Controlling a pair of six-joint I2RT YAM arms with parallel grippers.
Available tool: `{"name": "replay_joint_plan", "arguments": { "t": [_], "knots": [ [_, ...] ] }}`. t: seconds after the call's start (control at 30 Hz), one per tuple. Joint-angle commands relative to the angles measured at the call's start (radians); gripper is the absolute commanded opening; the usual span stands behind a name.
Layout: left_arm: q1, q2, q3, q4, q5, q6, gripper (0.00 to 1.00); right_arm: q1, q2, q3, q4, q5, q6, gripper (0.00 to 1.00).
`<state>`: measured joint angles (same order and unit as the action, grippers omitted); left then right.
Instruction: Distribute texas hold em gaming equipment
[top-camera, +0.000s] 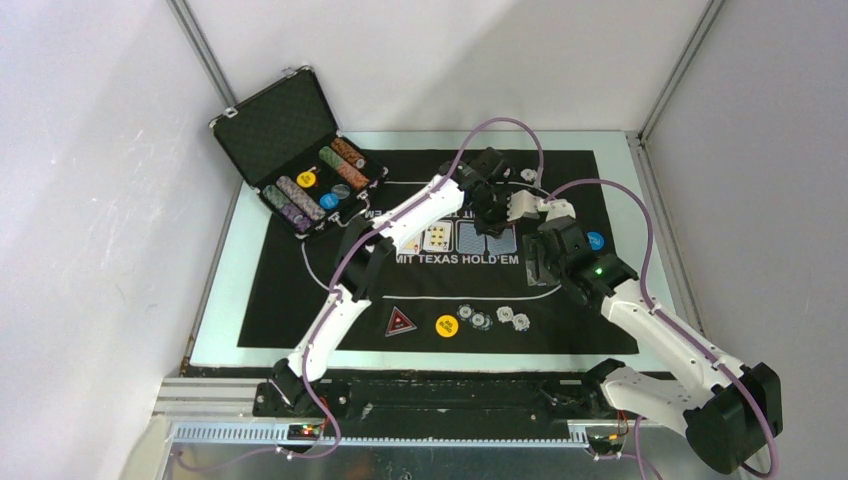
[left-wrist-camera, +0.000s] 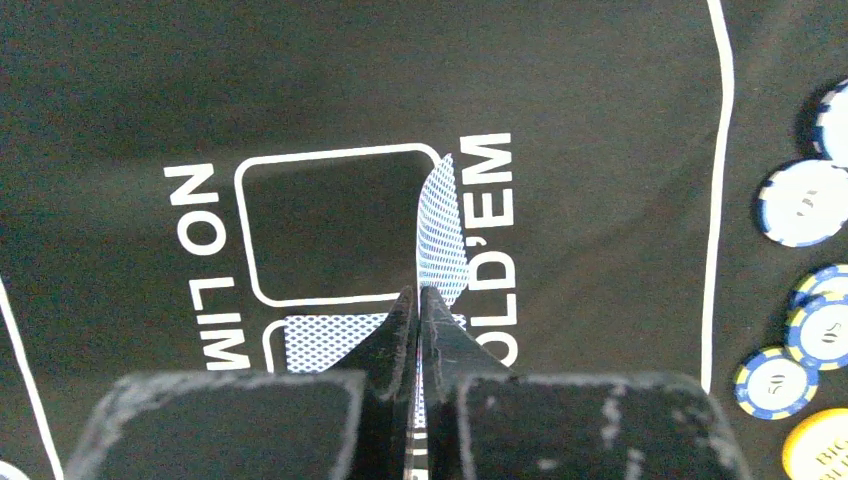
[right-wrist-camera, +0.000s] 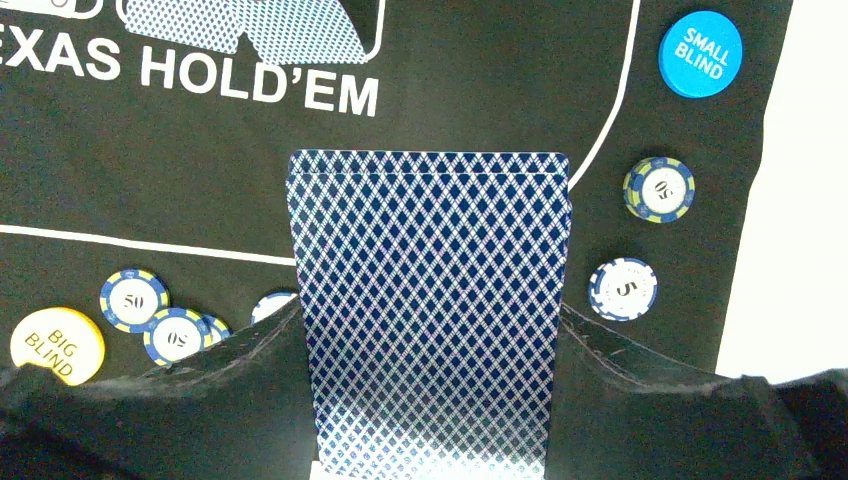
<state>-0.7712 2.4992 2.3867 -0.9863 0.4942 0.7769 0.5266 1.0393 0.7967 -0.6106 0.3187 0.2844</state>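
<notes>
My left gripper (left-wrist-camera: 419, 300) is shut on a single blue-backed playing card (left-wrist-camera: 442, 225), seen edge-on above an empty white card outline (left-wrist-camera: 335, 225) on the mat. Another blue-backed card (left-wrist-camera: 325, 342) lies flat in the outline beside it. My right gripper (right-wrist-camera: 430, 320) is shut on the deck of blue-backed cards (right-wrist-camera: 430, 230), one finger on each long side. From above, the left gripper (top-camera: 490, 215) hovers over the row of cards (top-camera: 470, 238) at the mat's middle. The right gripper (top-camera: 545, 265) stands just right of it.
A red-black triangle marker (top-camera: 401, 321), a yellow disc (top-camera: 447, 325) and several chips (top-camera: 490, 318) lie near the mat's front. A blue Small Blind disc (right-wrist-camera: 701, 53) and two chips (right-wrist-camera: 659, 188) sit right. The open black case (top-camera: 300, 150) stands back left.
</notes>
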Motion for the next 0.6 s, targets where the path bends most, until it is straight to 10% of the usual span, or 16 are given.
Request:
{"name": "replay_joint_plan", "arguments": {
  "t": [0.0,0.57],
  "knots": [
    [-0.012,0.003,0.018,0.044,-0.058,-0.016,0.08,-0.004,-0.013,0.001,0.051,0.015,0.017,0.0],
    [-0.026,-0.009,-0.019,0.161,-0.224,-0.07,0.43,-0.005,-0.018,0.001,0.049,-0.002,0.017,0.0]
  ]
}}
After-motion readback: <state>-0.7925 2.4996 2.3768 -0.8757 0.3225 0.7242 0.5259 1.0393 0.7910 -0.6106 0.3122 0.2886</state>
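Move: Just ahead and to the right of the left fingers, which are shut on the edge of a blue-backed card, lies the fifth card box: about 3 cm forward, 3 cm right and 5 cm below. The face-down card in the fourth box lies some 4 cm left and 3 cm forward. The deck, held in the right hand, is roughly 12 cm right and 2 cm back. From the right hand, the fifth box lies about 12 cm forward and 9 cm left, some 10 cm lower. Opening by about two fifths, the left fingers let go of the card over the fifth box while the hand slides forward about 3 cm at a constant height, from the box's near edge towards its middle. The wrist turns some 10 degrees as it goes, tipping back and slightly counter-clockwise. The right hand stays in place and keeps its hold on the deck. ##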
